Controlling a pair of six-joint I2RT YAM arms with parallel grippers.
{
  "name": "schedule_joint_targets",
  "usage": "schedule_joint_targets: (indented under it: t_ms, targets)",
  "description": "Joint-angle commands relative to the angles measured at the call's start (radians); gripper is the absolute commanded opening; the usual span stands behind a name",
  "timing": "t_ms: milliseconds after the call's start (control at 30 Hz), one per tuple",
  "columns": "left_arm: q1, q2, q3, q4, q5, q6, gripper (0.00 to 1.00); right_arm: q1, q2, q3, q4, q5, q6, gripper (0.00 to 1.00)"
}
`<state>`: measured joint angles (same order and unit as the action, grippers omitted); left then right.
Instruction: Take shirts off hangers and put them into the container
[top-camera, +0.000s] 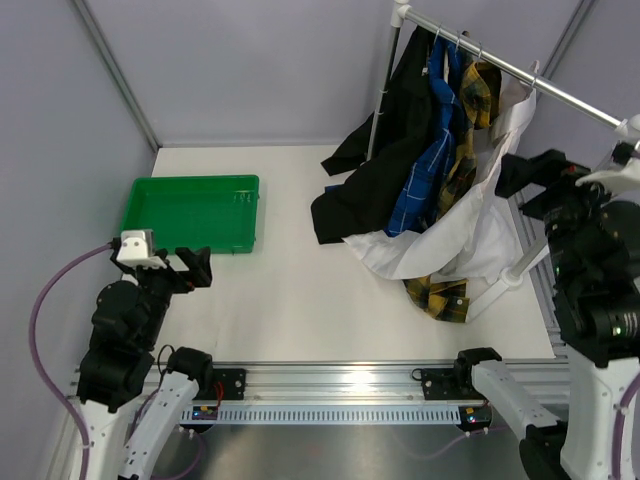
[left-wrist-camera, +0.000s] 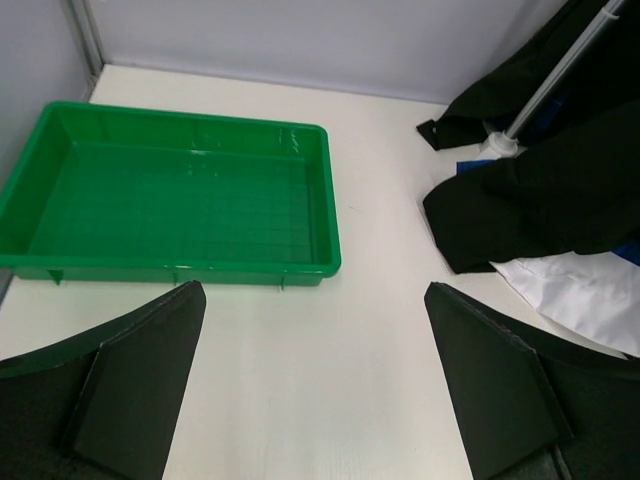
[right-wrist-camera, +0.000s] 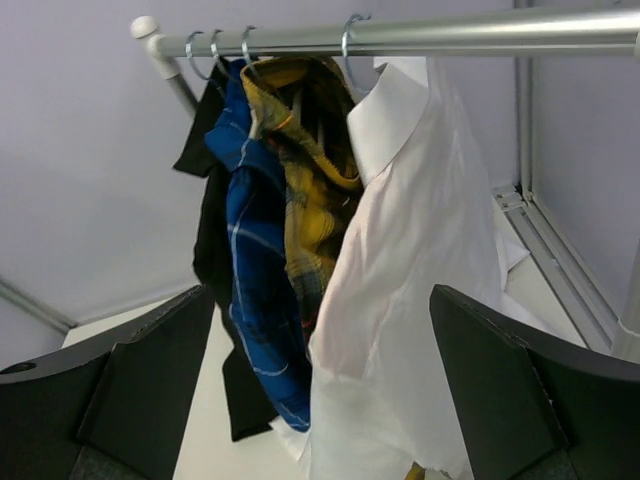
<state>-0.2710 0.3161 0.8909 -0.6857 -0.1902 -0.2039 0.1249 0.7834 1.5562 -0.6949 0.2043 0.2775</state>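
Observation:
Four shirts hang on a rail at the back right: black, blue plaid, yellow-and-black plaid and white. Their tails trail on the table. Of the hangers only silvery hooks over the rail show. The green container lies at the left with nothing in it. My left gripper is open just in front of the container's near rim. My right gripper is open and raised, facing the white shirt, with the blue plaid shirt to its left.
The silver rail runs overhead on a silver-grey upright pole. The rack's white foot lies beside the white shirt's hem. A metal track runs along the near edge. Grey walls close in the left and back.

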Motion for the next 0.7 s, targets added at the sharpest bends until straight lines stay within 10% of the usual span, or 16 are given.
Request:
schedule_joint_targets:
  t_ms: [0, 267, 667]
  targets:
    - [-0.004, -0.014, -0.067, 0.161, 0.066, -0.038, 0.99, 0.001, 0.141, 0.088, -0.023, 0.138, 0.038, 0.99]
    - [-0.005, -0.052, -0.211, 0.216, 0.048, -0.051, 0.99, -0.001, 0.421, 0.277, -0.104, 0.305, 0.031, 0.96]
    - [-0.01, -0.054, -0.242, 0.224, 0.043, -0.052, 0.99, 0.001, 0.487, 0.26, -0.144, 0.343, 0.034, 0.65]
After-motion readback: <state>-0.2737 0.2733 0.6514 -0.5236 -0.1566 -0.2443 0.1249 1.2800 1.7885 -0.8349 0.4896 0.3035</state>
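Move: The white shirt's upper part, just below its collar, hangs about 16 cm ahead of the right hand, some 5 cm to its right and 6 cm lower. The yellow plaid shirt hangs roughly 21 cm ahead and 2 cm left, 4 cm lower; the blue shirt about 25 cm ahead and 6 cm left, 6 cm lower. From the left hand, that part of the white shirt is some 60 cm right, 18 cm ahead and 10 cm above. Reaching in under the rail, the right hand goes forward about 13 cm to the white shirt below its collar, then sinks some 7 cm late in the reach as it drifts a little right. Its wrist tips down about 20 degrees and swings clockwise, and the fingers, wide open at first, close by about a third around the cloth, not yet pinching. The open, empty left hand sinks 5 to 6 cm and edges forward. ##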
